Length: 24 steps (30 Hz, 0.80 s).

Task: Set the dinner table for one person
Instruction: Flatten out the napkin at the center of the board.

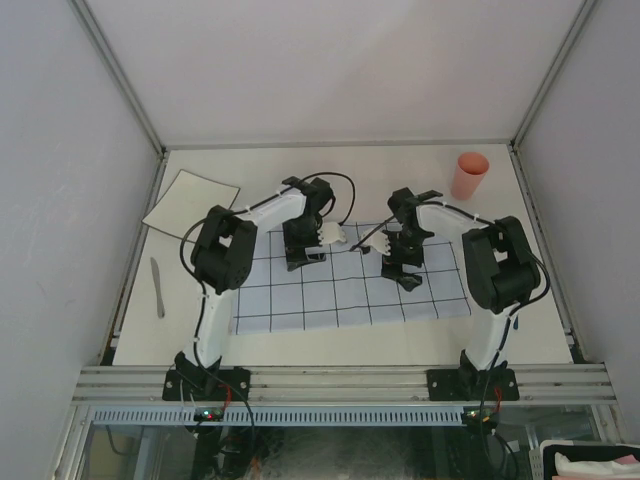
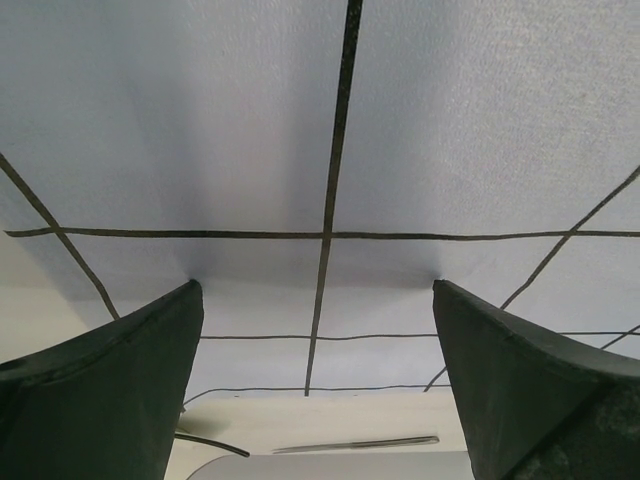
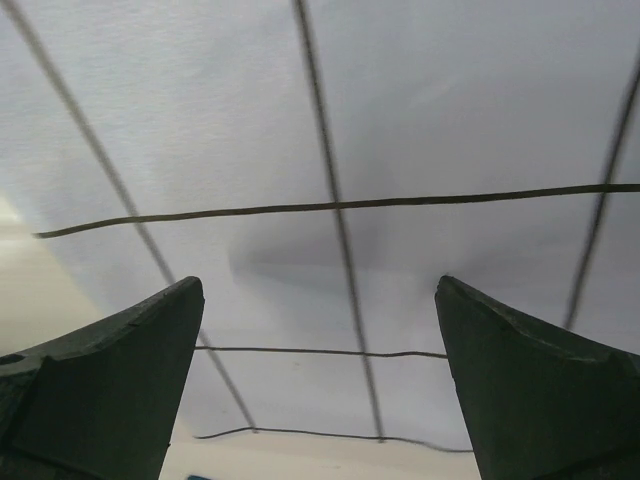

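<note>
The dinner table (image 1: 400, 180) is an off-white surface with a light-blue grid cloth (image 1: 330, 300) spread near its front. Both arms reach down over the cloth's far half. My left gripper (image 1: 303, 258) hovers close above the cloth (image 2: 330, 150), fingers (image 2: 110, 380) wide apart and nothing between them. My right gripper (image 1: 405, 275) is likewise open just over the cloth (image 3: 330, 120), its fingers (image 3: 530, 380) empty. A pink cup (image 1: 470, 176) stands upright at the back right. A pale square plate (image 1: 190, 200) lies at the back left, and a knife (image 1: 157, 287) lies along the left edge.
Grey metal rails and pale walls close in the table on three sides. The left wrist view shows the cloth's edge and bare table (image 2: 330, 420) beyond it.
</note>
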Available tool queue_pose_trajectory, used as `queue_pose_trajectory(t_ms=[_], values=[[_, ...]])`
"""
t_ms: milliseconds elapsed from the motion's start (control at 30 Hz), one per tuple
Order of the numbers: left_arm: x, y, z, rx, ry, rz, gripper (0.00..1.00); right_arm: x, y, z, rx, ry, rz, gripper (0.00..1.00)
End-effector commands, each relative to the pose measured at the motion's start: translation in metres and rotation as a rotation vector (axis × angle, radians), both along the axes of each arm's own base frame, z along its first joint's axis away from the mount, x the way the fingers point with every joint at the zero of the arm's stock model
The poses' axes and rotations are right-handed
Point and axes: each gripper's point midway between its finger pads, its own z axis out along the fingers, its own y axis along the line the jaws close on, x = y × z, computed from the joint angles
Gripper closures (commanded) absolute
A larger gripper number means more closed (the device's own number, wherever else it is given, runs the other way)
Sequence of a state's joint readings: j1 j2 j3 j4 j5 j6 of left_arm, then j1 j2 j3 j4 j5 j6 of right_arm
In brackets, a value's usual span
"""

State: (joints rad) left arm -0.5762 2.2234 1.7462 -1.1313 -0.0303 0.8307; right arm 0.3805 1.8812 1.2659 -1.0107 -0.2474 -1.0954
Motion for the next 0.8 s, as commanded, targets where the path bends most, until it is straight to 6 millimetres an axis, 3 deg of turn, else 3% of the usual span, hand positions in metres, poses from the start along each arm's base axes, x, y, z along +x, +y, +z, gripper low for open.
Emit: queue_pose_trajectory(t_ms=[0,67,133,233,367,567,767], values=[[-0.002,-0.011,0.039,-0.141,-0.045,0.030,0.00,-0.016,0.013,0.037,0.120,-0.008,-0.094,0.00],[0.001,-0.009,0.071,-0.204,-0.129,0.080,0.00,0.000,0.027,0.071,0.245,-0.124,-0.164,0.00],[0.004,-0.004,0.106,-0.279,-0.220,0.151,0.00,-0.001,0.046,0.100,0.378,-0.159,-0.185,0.00],[0.002,0.016,0.144,-0.372,-0.301,0.290,0.00,-0.014,0.072,0.118,0.431,-0.192,-0.115,0.00],[-0.013,0.052,0.176,-0.453,-0.418,0.435,0.00,-0.038,0.104,0.108,0.395,-0.185,0.078,0.00],[-0.043,0.105,0.192,-0.454,-0.595,0.580,0.00,-0.029,0.150,0.076,0.353,-0.019,0.079,0.00],[-0.067,0.144,0.200,-0.444,-0.722,0.643,0.00,-0.022,0.194,0.045,0.314,-0.037,0.186,0.00]])
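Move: The napkin lies flat under both open hands, about 1 cm below them; its middle is roughly 12 cm right and 4 cm back of the left hand, and about 14 cm straight left of the right hand. From the left hand, the cream square is some 30 cm left and 15 cm ahead, the knife about 39 cm left and 8 cm back. From the right hand, the pink cup stands about 24 cm ahead and 17 cm right. Open left hand rises some 18 cm, swinging left; open right arcs 16 cm left towards the napkin's middle. ##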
